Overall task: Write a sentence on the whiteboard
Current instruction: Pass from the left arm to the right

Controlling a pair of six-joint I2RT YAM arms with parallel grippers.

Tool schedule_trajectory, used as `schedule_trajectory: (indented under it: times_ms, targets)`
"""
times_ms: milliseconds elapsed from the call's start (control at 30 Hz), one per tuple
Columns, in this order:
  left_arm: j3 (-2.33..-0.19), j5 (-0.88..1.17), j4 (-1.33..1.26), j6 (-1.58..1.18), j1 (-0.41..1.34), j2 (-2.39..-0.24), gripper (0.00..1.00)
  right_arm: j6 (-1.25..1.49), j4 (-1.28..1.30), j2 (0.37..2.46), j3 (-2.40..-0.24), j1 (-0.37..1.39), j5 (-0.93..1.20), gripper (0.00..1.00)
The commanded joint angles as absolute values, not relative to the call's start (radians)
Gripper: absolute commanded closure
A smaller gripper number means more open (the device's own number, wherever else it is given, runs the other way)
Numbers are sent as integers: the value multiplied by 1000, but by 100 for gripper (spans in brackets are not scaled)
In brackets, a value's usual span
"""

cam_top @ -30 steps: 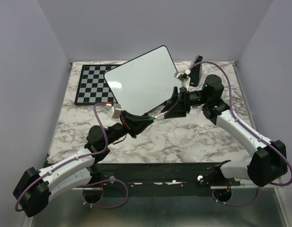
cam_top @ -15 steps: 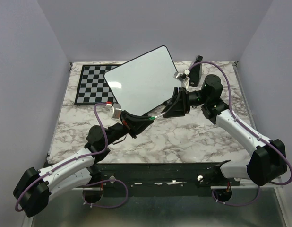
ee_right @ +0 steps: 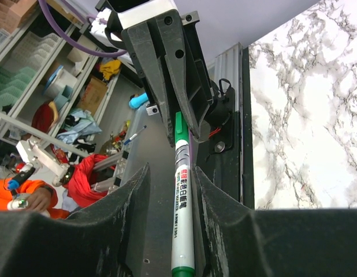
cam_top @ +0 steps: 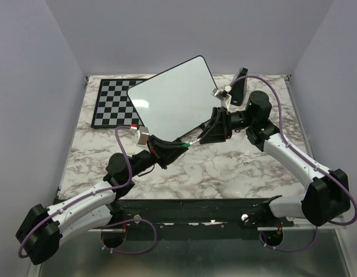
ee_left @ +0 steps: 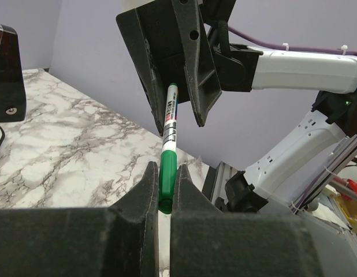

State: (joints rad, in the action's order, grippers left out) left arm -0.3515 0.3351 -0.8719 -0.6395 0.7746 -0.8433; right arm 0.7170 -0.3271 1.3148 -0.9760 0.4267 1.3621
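The whiteboard (cam_top: 173,98) lies tilted at the back middle of the marble table, partly over the chessboard. Its surface is blank and no sentence shows on it. In front of the board, a green-capped white marker (cam_top: 192,142) hangs in the air between both grippers. My left gripper (cam_top: 181,145) (ee_left: 165,168) is shut on the marker's green cap (ee_left: 167,179). My right gripper (cam_top: 203,138) (ee_right: 170,168) straddles the white barrel (ee_right: 183,219). One finger lies against the barrel and a gap shows on the other side.
A black-and-white chessboard (cam_top: 112,104) lies at the back left. A black block (cam_top: 240,86) stands at the back right, beside the right arm's wrist. Bare marble table (cam_top: 225,170) stretches in front of the grippers.
The right gripper's jaws have narrowed around the marker barrel. The left gripper, the marker and the whiteboard have stayed where they were.
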Motion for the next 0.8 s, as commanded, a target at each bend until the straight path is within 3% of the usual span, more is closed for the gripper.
schedule_trajectory:
  times_ms: [0,133,367,533,567,600,700,767]
  targets:
    - [-357,354,-871,-626,779,-839,100,709,-307,1321,-991,440,1401,59]
    - [-354,350,-876,-629,779,-841,100,706,-310,1322,-989,440,1396,67]
    - [-353,353,-877,-627,779,-844,100,693,-299,1324,-994,440,1391,95]
    - [-357,367,-836,-618,778,-830,97,585,-201,1313,-1012,440,1382,99]
    - [-360,370,-822,-617,778,-824,89,560,-161,1312,-1020,439,1381,99]
    - [-360,370,-806,-611,776,-816,66,513,-146,1309,-1022,436,1376,99]
    - [-376,364,-691,-577,772,-731,31,375,-40,1293,-1040,416,1362,99]
    - [-399,356,-557,-522,767,-680,20,196,243,1293,-1089,407,1312,99]
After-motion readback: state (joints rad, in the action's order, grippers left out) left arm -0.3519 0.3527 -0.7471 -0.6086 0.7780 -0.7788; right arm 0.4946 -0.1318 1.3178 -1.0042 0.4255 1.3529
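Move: The marker's middle lies about 4 cm to the left of the right hand and 1 cm nearer the base, level with that hand. The leaning whiteboard's middle is roughly 25 cm ahead of the right hand, 9 cm left and 20 cm lower; the black holder is some 33 cm ahead, 17 cm right and 22 cm lower. From the left hand, which grips the green cap, the marker's middle is about 5 cm right, 2 cm ahead and 1 cm up. Right fingers close on the marker's barrel, then left fingers open off its green cap, both hands sinking about 1 cm. ##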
